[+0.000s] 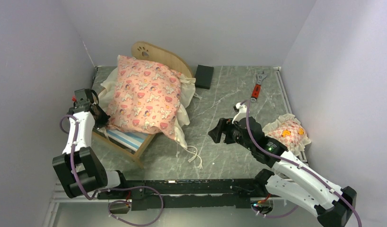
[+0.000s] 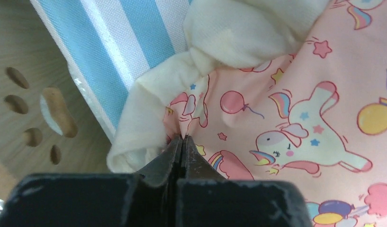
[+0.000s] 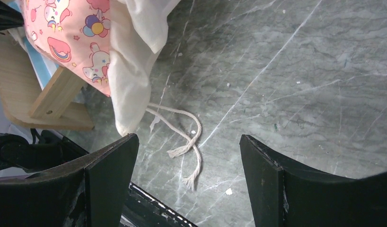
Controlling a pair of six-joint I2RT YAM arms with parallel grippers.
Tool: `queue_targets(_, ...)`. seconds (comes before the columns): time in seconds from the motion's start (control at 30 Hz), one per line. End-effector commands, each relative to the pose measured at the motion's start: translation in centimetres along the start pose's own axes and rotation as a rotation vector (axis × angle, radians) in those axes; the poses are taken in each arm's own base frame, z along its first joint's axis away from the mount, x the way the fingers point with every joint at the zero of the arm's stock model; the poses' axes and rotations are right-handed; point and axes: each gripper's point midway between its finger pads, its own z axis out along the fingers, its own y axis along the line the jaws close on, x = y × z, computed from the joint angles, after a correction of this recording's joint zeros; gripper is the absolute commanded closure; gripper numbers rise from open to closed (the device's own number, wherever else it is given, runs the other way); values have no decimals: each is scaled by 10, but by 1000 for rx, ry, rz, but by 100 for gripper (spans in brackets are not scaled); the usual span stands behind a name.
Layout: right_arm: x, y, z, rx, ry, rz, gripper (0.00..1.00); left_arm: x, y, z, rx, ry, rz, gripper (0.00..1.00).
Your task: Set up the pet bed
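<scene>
The pet bed (image 1: 156,52), a light-wood frame with a paw-print headboard and blue-striped base (image 1: 130,139), stands at the back left. The pink cartoon-print mattress (image 1: 146,97) lies askew on it, its cream ruffle hanging over the right side. My left gripper (image 1: 102,120) is at the mattress's near-left corner. In the left wrist view its jaws are shut (image 2: 183,139), pinching pink fabric (image 2: 286,109) beside the ruffle (image 2: 144,113) and striped base (image 2: 116,42). My right gripper (image 1: 219,131) hovers open over bare table (image 3: 189,165), right of the bed.
A frilled pillow (image 1: 288,134) lies at the right edge behind the right arm. A red-handled wrench (image 1: 258,86) and a black box (image 1: 204,76) sit at the back. The mattress's cream cord (image 3: 182,137) trails on the marbled table (image 1: 220,94) by the bed's leg (image 3: 59,94).
</scene>
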Motion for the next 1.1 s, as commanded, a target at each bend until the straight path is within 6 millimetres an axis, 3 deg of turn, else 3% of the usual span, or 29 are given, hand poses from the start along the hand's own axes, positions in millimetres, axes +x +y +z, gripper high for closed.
queue_targets(0.0, -10, 7, -1, -19, -23, 8, 17, -42, -3, -41, -5, -146, 69, 100)
queue_targets(0.2, -15, 15, -3, -36, -14, 2, 17, -119, 7, -114, -141, -388, 159, 100)
queue_targets(0.33, -15, 21, -1, -49, 20, -21, 17, -165, 15, -148, -262, -505, 194, 100)
queue_targets(0.67, -16, 28, 0, -73, 28, 12, 17, -218, 36, -145, -516, -592, 180, 86)
queue_targets(0.73, -13, 26, 1, -68, 39, 16, 17, -223, 37, -141, -538, -584, 179, 78)
queue_targets(0.87, -13, 24, 0, -57, 37, 15, 17, -223, 27, -132, -487, -559, 179, 50)
queue_targets(0.97, -14, 19, -1, -37, 26, 11, 16, -205, -4, -126, -336, -531, 229, 21)
queue_targets(1.07, -13, 14, -1, -16, 21, 5, 16, -165, -57, -124, -149, -484, 350, 11)
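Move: The left hand is shut on the foot-side edge of the pink quilt, just inside the pet bed's foot rail; the bed's left foot corner lies about 13 cm to its left, 2 cm ahead and a little lower. The quilt's middle is some 12 cm ahead and 16 cm right, the headboard about 27 cm ahead and 23 cm right, the bed's right foot corner roughly 15 cm back and 14 cm right. From the right hand, the left foot corner is nearly 58 cm left and 10 cm ahead. Keeping its pinch on the quilt's edge at first, the left hand whips it up about 20 cm and out to the left over the bed's left foot corner, some 13 cm across, while rolling around 40 degrees so that its left side rises. It then sinks 3 cm as it goes on left and slightly forward, spreads its fingers wide and lets go of the cloth, easing a couple of centimetres back to the right at the end. ##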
